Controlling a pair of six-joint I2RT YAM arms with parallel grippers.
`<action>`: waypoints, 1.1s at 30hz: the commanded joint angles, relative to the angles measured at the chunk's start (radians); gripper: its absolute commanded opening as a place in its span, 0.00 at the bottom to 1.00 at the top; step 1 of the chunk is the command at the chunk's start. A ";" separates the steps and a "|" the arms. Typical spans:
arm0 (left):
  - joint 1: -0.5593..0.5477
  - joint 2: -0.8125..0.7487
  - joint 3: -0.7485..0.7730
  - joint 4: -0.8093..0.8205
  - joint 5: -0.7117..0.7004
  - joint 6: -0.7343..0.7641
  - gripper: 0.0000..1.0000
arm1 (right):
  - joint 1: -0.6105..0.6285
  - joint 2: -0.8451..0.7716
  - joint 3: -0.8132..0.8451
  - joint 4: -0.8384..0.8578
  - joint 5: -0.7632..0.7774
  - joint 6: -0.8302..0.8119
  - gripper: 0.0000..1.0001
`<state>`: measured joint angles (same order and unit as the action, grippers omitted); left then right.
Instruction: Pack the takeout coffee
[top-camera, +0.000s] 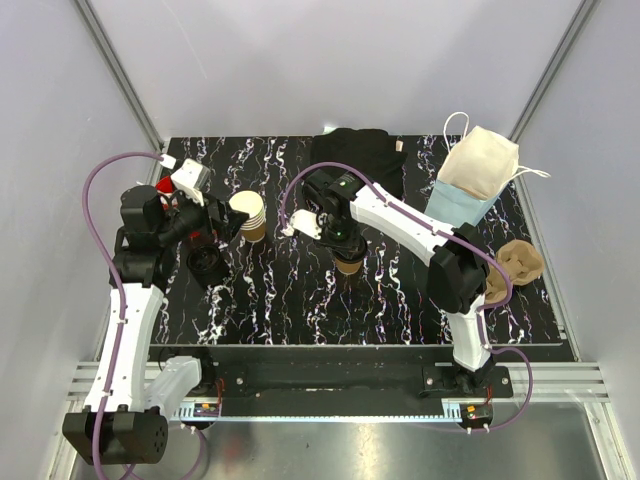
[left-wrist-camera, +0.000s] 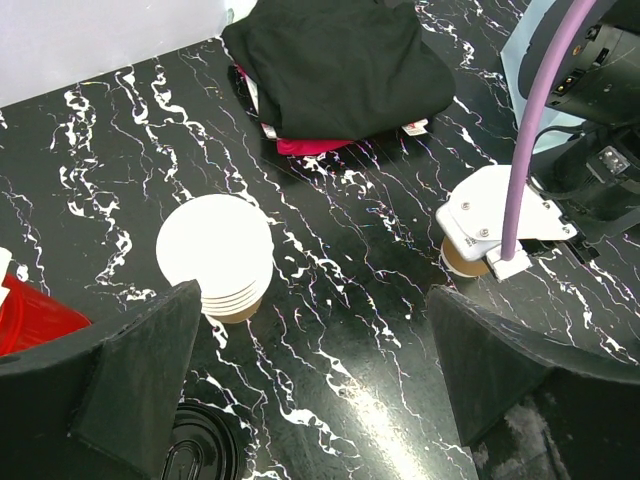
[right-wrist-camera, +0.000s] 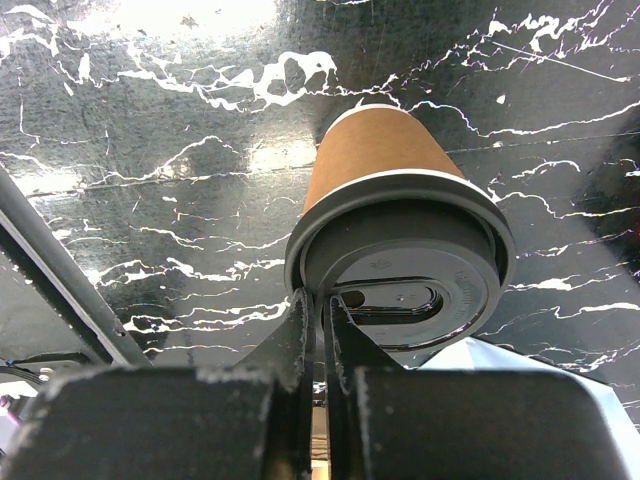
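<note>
The takeout coffee (right-wrist-camera: 385, 160) is a tan paper cup with a round black lid (right-wrist-camera: 420, 250), standing upright mid-table (top-camera: 347, 266). My right gripper (right-wrist-camera: 320, 300) is shut, its two fingertips pinched on the near rim of the lid; from above the gripper (top-camera: 340, 245) covers most of the cup. In the left wrist view only the cup's base (left-wrist-camera: 462, 260) shows under the right arm's white wrist. My left gripper (left-wrist-camera: 315, 370) hangs wide open over bare table at the left (top-camera: 222, 232), holding nothing.
A nested stack of tan cups (top-camera: 248, 215) (left-wrist-camera: 215, 250) and spare black lids (top-camera: 207, 266) (left-wrist-camera: 195, 450) sit by the left gripper. A red cup (left-wrist-camera: 30, 315) is at far left. Black cloth (top-camera: 360, 160) lies at the back, a cream-and-blue bag (top-camera: 475, 175) back right, a brown cup carrier (top-camera: 515, 265) right.
</note>
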<state>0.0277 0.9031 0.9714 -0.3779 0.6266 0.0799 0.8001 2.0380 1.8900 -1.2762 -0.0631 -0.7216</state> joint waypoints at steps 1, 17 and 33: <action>0.008 -0.010 -0.005 0.063 0.031 -0.005 0.99 | -0.001 -0.015 0.004 -0.009 -0.001 -0.018 0.05; 0.014 -0.006 -0.005 0.065 0.044 -0.009 0.99 | -0.001 -0.104 0.041 -0.008 0.012 -0.019 0.39; -0.199 0.109 0.047 0.019 -0.002 0.018 0.99 | -0.211 -0.617 -0.316 0.356 -0.125 0.164 1.00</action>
<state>-0.0273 0.9829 0.9714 -0.3668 0.6971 0.0551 0.6983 1.4578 1.7012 -1.0649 -0.0990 -0.6559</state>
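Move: The right gripper stands shut and pointing down on the near part of the lidded coffee cup; the cup's middle is roughly 3 cm ahead and 6 cm below. The stack of paper cups stands about 10 cm ahead and 23 cm left, the black cloth some 24 cm straight ahead, and the paper bag about 17 cm ahead and 30 cm right. From the left gripper, the coffee cup lies about 22 cm right, 2 cm ahead and 22 cm below. Hold the shut right fingertips on the lid's near rim a moment, then open them partway there and lift them off the lid, straight up at first and quickening to about 17 cm. Open fully on the rise, ease some 5 cm to the right and swing the fingertips forward and left. Late on, start the wide-open left gripper right and a little down, about 3 cm, towards the coffee cup. ##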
